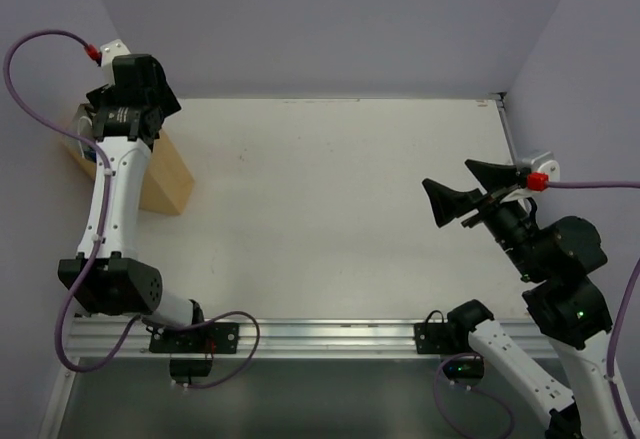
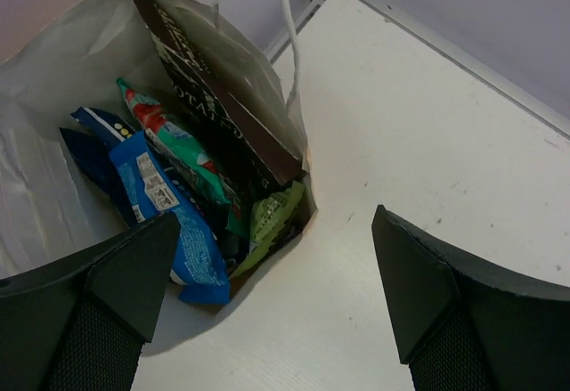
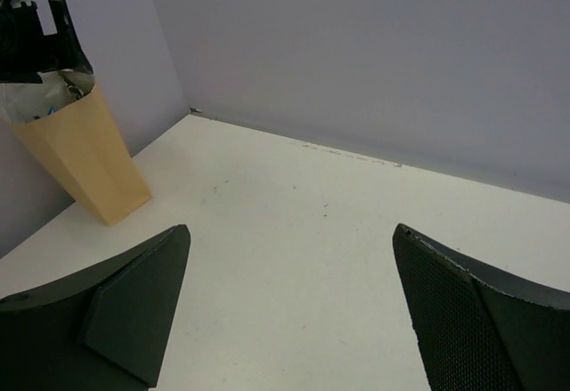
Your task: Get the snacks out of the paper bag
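The paper bag stands upright at the table's far left edge, tan outside and pale inside, with a white string handle. In the left wrist view I look down into it at the snacks: a blue packet, a teal-white packet, a green packet, a dark brown chip bag and a dark blue packet. My left gripper hangs open above the bag's mouth, holding nothing. My right gripper is open and empty above the table's right side, far from the bag.
The white table is walled by lilac panels at the back and both sides. A metal rail with both arm bases runs along the near edge. The left arm's wrist covers the bag's top in the top view.
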Robot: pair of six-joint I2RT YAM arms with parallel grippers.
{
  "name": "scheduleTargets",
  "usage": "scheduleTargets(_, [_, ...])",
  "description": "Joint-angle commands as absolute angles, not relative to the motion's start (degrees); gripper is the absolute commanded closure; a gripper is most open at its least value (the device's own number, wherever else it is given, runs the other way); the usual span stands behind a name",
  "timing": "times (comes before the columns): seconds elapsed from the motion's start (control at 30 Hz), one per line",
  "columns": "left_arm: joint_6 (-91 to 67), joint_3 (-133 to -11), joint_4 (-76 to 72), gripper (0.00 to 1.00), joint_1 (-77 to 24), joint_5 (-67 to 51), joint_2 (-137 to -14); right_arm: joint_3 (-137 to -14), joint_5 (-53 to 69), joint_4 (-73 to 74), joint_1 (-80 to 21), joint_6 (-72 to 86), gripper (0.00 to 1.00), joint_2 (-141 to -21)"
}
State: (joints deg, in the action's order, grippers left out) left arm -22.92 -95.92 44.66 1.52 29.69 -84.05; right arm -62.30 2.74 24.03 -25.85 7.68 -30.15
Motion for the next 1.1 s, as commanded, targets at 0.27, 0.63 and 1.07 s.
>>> scheduleTargets(0.27, [-23.6, -98.0, 46.3, 0.14, 7.7, 25.3, -91.8, -59.4, 1.4, 22.5, -25.8, 6.6, 0.01, -27.5])
scheduleTargets(0.63, [-22.2, -101.7, 45.3, 0.77, 7.7, 20.6, -98.0, -57.5, 0.7, 21.9, -25.8, 5.9, 0.01, -25.9])
scheduleTargets(1.07, [-18.3, -99.6, 47.8, 1.0, 2.6, 0.6, -92.6, -56.1, 0.1, 21.0, -25.8, 5.3, 0.01, -24.5])
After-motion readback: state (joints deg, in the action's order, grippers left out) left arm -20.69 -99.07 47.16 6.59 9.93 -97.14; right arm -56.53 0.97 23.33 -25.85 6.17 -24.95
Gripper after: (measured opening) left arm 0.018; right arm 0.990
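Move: The left hand's target is the right-hand rim of the paper bag, about 4 cm ahead, 2 cm to its left and 8 cm below. Inside, the black packet stands roughly 8 cm ahead, 8 left and 10 below the left hand; the blue snack pack is about level ahead, 10 left and 15 below. From the right hand, that rim lies some 24 cm ahead, 58 left and 18 below. The open left hand dives about 9 cm towards the paper bag's right-hand rim, easing some 5 cm forward and first a little left while tipping roughly 10 degrees further down, and shuts as it arrives, pinching the paper wall with one finger inside the bag and one outside. Keeping that pinch at the same height, the left hand then pulls the rim 3 to 4 cm to the right, turning clockwise, while the open right hand sinks about 2 cm well clear of the bag. ##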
